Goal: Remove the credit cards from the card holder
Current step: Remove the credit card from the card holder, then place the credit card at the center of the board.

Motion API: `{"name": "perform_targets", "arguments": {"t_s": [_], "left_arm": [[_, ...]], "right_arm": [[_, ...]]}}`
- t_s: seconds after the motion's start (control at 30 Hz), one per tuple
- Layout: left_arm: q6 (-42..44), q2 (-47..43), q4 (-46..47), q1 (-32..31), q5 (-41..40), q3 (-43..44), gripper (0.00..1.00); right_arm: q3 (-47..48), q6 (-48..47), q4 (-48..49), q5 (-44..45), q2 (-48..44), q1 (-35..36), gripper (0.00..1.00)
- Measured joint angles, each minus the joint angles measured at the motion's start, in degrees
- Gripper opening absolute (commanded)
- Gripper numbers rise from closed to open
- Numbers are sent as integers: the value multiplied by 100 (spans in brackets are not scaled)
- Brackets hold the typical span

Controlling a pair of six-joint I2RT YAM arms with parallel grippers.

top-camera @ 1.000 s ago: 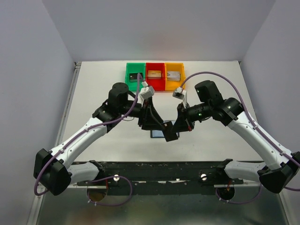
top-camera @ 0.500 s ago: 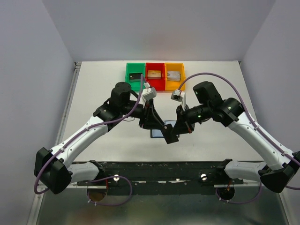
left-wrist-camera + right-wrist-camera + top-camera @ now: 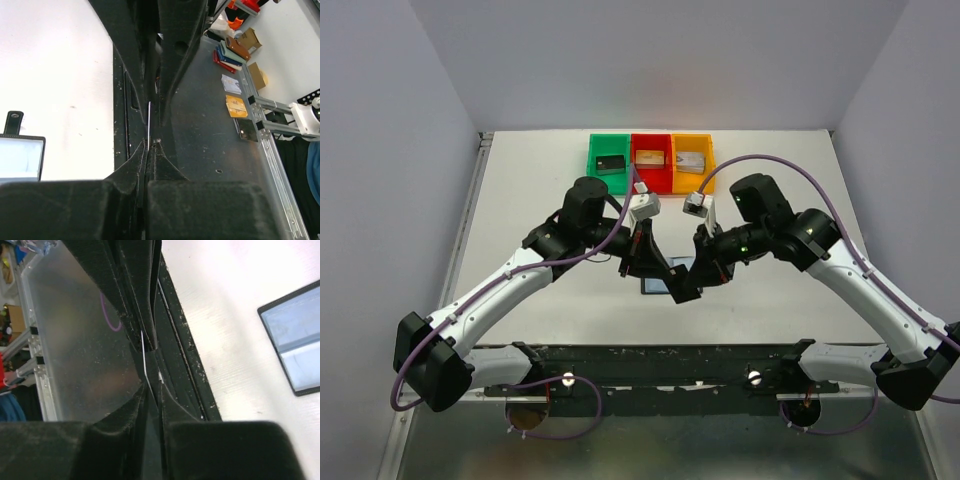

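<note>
The card holder [image 3: 656,284] lies open on the white table, its bluish-grey inside up; it also shows at the edge of each wrist view [image 3: 20,156] [image 3: 295,342]. Just above it my two grippers meet tip to tip. A black credit card [image 3: 683,284] hangs between them, seen edge-on as a thin pale line [image 3: 148,120] [image 3: 144,356]. My left gripper [image 3: 650,268] [image 3: 150,143] is shut on one end of the card. My right gripper [image 3: 701,272] [image 3: 153,386] is letting go of the other end, jaws slightly apart. Other cards show at the right of the left wrist view.
Green [image 3: 610,160], red [image 3: 651,160] and orange [image 3: 691,158] bins stand in a row at the back, each with a blocky item inside. A black rail [image 3: 660,362] runs along the table's near edge. Walls close in left and right.
My left gripper has gone from open to shut on the card that the right gripper held. The left wrist has edged a little to the right; the right arm has barely moved.
</note>
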Motion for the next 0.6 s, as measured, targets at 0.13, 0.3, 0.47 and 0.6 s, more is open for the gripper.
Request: {"name": "perform_targets", "arguments": {"t_s": [0.13,0.3,0.47,0.6], "left_arm": [[46,-2,-9,-13,-101,4,0],[-249,-199,308,275,-479,-304,0],[-1357,-632,1311,1360,-1213,-1137,0],[-2277,-885,1508,2009,-2625,-1552,0]], "right_arm": [[0,76,15,245,-20,4,64],[0,404,155,1296,-304,4,66],[-199,846,595,2721,-977,4,66],[-951,1235,1327,3606,-1895,4,66]]}}
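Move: The black credit card is pinched between both my hands, its middle about 4 cm to the left of my right fingers. From my left hand, the gold credit card already laid out is roughly 24 cm ahead, 23 cm left and 26 cm below; the green bin is about 41 cm ahead and 13 cm left, much the same depth below. The open card holder lies some 8 cm ahead and 4 cm right of my left hand, 26 cm below it, and 10 cm ahead, 4 cm left and 24 cm below my right. I spread my right fingers to let go of the black card, keeping my left pinch on it, and draw my right hand forward and right, rising a little and turning clockwise. Then my left hand, gathering speed, carries the card about 14 cm forward and 9 cm left, sinking slightly and swinging some 50 degrees counter-clockwise, towards the gold card. ##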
